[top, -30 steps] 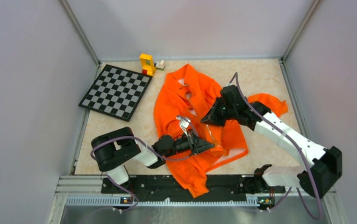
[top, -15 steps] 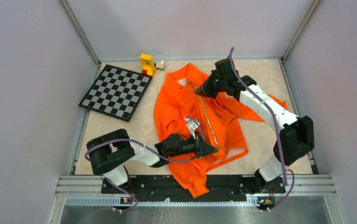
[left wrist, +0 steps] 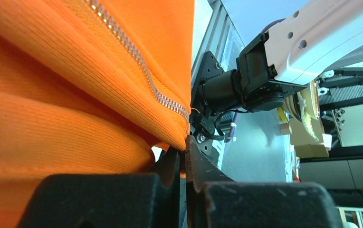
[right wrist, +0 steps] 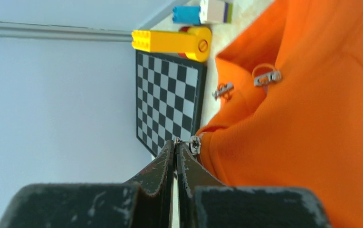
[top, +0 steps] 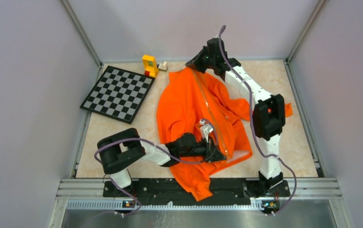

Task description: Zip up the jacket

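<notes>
The bright orange jacket (top: 184,104) lies spread on the table, its zipper (top: 211,111) running closed from the hem to the collar. My left gripper (top: 216,155) is shut on the jacket's bottom edge beside the zipper's lower end. In the left wrist view the left gripper (left wrist: 185,154) pinches orange fabric (left wrist: 75,95) just below the metal zipper teeth (left wrist: 146,78). My right gripper (top: 194,65) is at the collar at the far end. In the right wrist view the right gripper (right wrist: 176,142) is shut on the zipper pull, with the slider (right wrist: 195,144) against the jacket (right wrist: 312,118).
A black-and-white chessboard (top: 118,92) lies at the far left. A yellow block (top: 149,65) and small blocks (top: 162,66) stand behind it near the back wall. Enclosure walls surround the table. The right arm (top: 265,114) stretches over the jacket's right sleeve.
My right gripper has travelled from the jacket's middle up to the collar, drawing the zipper closed behind it. The left gripper has shifted slightly right, still holding the hem.
</notes>
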Motion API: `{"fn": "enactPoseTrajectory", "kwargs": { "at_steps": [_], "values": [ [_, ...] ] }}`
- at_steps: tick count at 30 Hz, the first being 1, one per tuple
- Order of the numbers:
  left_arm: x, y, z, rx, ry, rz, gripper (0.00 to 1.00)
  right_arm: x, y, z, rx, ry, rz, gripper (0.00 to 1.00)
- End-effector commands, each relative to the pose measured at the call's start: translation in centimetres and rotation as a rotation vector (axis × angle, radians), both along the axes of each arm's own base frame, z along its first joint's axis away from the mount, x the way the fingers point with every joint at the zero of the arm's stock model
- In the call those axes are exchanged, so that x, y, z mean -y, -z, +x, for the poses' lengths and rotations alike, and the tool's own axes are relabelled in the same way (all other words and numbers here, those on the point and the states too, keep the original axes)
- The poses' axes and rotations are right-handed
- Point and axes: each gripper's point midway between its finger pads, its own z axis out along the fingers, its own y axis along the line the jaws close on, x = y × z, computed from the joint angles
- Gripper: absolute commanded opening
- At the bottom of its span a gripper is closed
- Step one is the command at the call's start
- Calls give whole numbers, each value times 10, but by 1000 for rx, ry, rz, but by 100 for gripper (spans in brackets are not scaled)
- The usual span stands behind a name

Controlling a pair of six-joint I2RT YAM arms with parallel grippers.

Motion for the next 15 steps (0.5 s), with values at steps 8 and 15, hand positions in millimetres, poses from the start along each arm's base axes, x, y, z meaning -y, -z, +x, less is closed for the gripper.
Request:
{"fn": "enactPoseTrajectory", "kwargs": {
  "at_steps": [8, 15],
  "values": [
    [24, 33, -46, -155, 285, 105, 0, -12, -89, 98, 412, 46, 119, 0],
    [25, 44, -42, -190, 285, 128, 0, -2, -83, 125, 436, 69, 172, 0]
  ]
}}
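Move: The zip pull is already pinched in the right fingers at the collar. The yellow brick lies about 10 cm ahead of the right hand, 20 cm to its left and 21 cm below, the white brick some 11 cm ahead, 13 cm left and 22 cm below. The zip's bottom end is still pinched in the left hand. From the left hand, the pull is roughly 38 cm ahead, 17 cm left and 13 cm higher; the hem's right corner is 6 cm ahead, 12 cm right and 10 cm below. The zip pull, with the collar's edge close by it, is drawn on forward about 9 cm by the right hand, drifting slightly left and slowing towards the end, its fingertips tipping up nearly 10 degrees. The zip's bottom end stays pinched in the shut left fingers while that hand goes some 3 cm right and 3 cm down towards the table, tilting and turning slightly clockwise. ##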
